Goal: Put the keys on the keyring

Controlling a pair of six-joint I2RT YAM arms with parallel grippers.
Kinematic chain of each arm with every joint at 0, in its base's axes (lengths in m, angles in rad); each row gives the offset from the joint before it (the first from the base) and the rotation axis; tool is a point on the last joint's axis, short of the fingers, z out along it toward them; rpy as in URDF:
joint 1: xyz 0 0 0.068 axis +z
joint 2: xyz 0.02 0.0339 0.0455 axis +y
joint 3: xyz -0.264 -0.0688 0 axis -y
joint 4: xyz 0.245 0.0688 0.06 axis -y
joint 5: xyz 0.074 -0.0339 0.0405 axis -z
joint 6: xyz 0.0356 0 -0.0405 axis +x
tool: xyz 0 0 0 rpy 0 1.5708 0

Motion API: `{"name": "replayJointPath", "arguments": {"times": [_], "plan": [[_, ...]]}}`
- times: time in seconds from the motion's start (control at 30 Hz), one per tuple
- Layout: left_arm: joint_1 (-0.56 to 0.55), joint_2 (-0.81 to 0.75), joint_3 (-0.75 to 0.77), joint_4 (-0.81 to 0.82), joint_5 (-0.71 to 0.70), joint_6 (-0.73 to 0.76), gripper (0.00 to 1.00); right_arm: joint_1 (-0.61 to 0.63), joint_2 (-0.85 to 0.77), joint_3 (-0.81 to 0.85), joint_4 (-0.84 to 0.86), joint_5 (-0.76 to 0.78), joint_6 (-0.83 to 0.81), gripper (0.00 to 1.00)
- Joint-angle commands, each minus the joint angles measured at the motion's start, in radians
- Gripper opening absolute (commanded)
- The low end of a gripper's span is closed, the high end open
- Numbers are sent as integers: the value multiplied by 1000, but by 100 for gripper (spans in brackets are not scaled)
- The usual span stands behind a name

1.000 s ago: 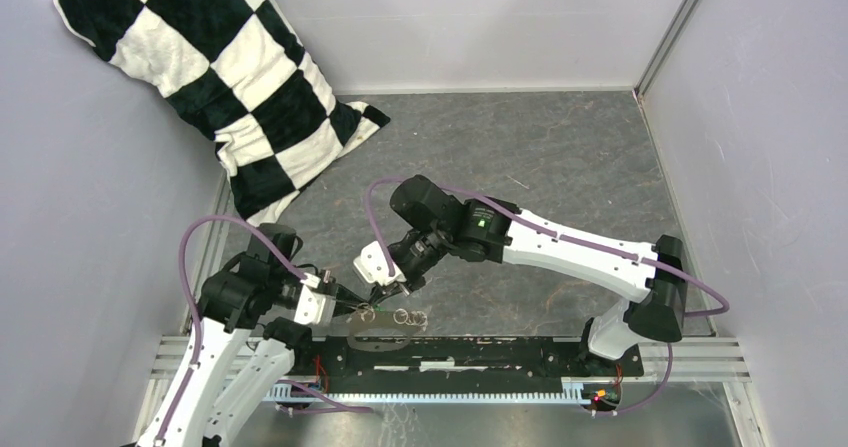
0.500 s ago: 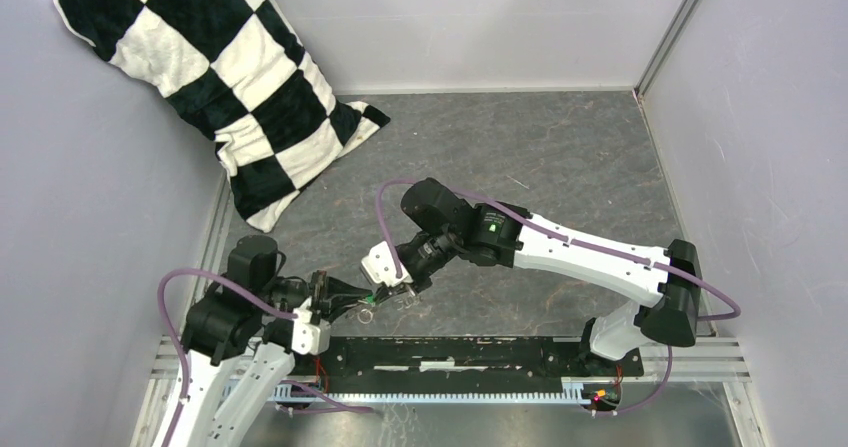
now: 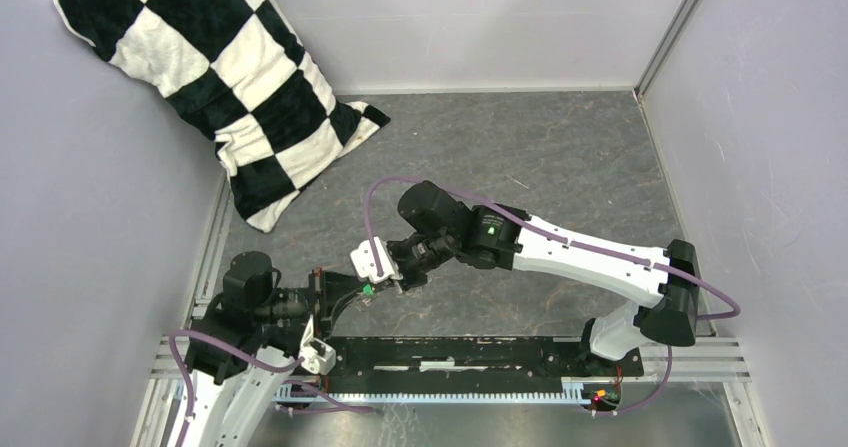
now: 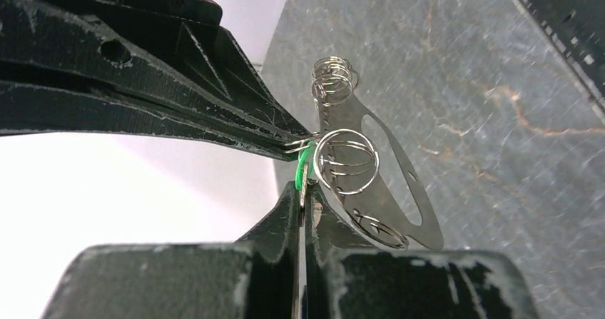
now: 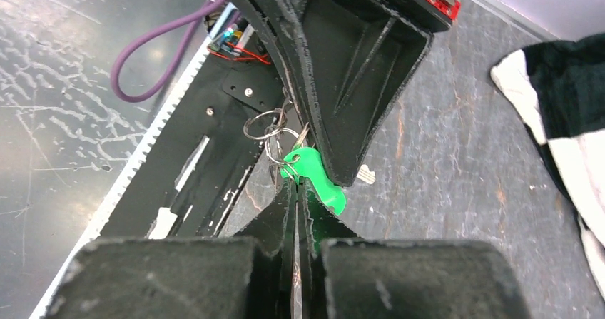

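The green-headed key hangs well above the grey floor near the front rail, between both grippers. My left gripper is shut on its thin blade, seen edge-on with the green rim just above the tips. My right gripper is shut on a small silvery ring at the key's head. The keyring, a flat silvery loop with several wire rings strung on it, dangles beside the key. From the top view the two grippers meet tip to tip at the green key.
A black-and-white checked pillow leans in the far-left corner. The black mounting rail runs along the near edge, right below the grippers. A purple cable loops by the rail. Grey walls close in on three sides.
Both grippers have turned with the key and keyring, swinging the silvery loop away from the rail. The left arm's elbow has swung down to the near left.
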Motion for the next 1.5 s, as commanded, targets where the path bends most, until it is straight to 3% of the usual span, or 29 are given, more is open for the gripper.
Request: {"name": "replayJointPath", "arguments": {"times": [0.0, 0.23, 0.57, 0.67, 0.73, 0.77, 0.83, 0.93, 1.17, 1.3, 1.4, 1.47], "plan": [[0, -55, -29, 137, 1, 139, 5, 24, 27, 63, -9, 171, 34, 0], [-1, -114, -61, 138, 0, 255, 6, 52, 92, 139, -62, 383, 93, 0], [-1, -131, -59, -25, -26, 420, 10, 50, -33, -2, 147, 554, 178, 0], [-1, -143, -61, -26, -31, 406, 36, 51, -62, -40, 189, 566, 181, 0], [-2, -150, -61, -25, -38, 393, 47, 51, -75, -57, 210, 556, 176, 0], [-1, -149, -59, -26, -43, 383, 60, 50, -80, -65, 215, 545, 168, 0], [0, -145, -47, -25, -62, 357, 72, 51, -93, -81, 218, 515, 142, 1], [-1, -122, -20, -18, -113, 294, 78, 51, -138, -133, 246, 445, 91, 1], [-1, 20, 77, -21, -212, -25, 90, 48, -232, -215, 250, 264, -51, 1], [-2, 151, 144, -123, -165, -111, 98, 32, -241, -188, 197, 125, -112, 0], [-1, 213, 186, -67, -126, -261, 99, 27, -254, -168, 153, 64, -155, 0], [-1, 252, 215, -74, -114, -284, 99, 20, -263, -159, 136, 62, -158, 1]]}}
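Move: My two sets of fingertips nearly meet in the air. The ring pinched in my right fingers lies about 2 cm to the right of my left hand, level with it. The green tag sits between them, about 1 cm right of the left hand and 1 cm left of the right. The metal plate with rings hangs some 3 cm back and 5 cm below, about 2 cm to the left hand's right and straight below-back of the right hand. My right hand keeps its pinch on the ring and swings forward about 5 cm, turning clockwise some 25 degrees. Meanwhile my left hand, still shut on the thin metal beside the green tag, edges forward and rolls, then opens wide, lets go and goes on forward. My right hand then turns back, drawing back 5 cm, to the right and up, away from the left. ##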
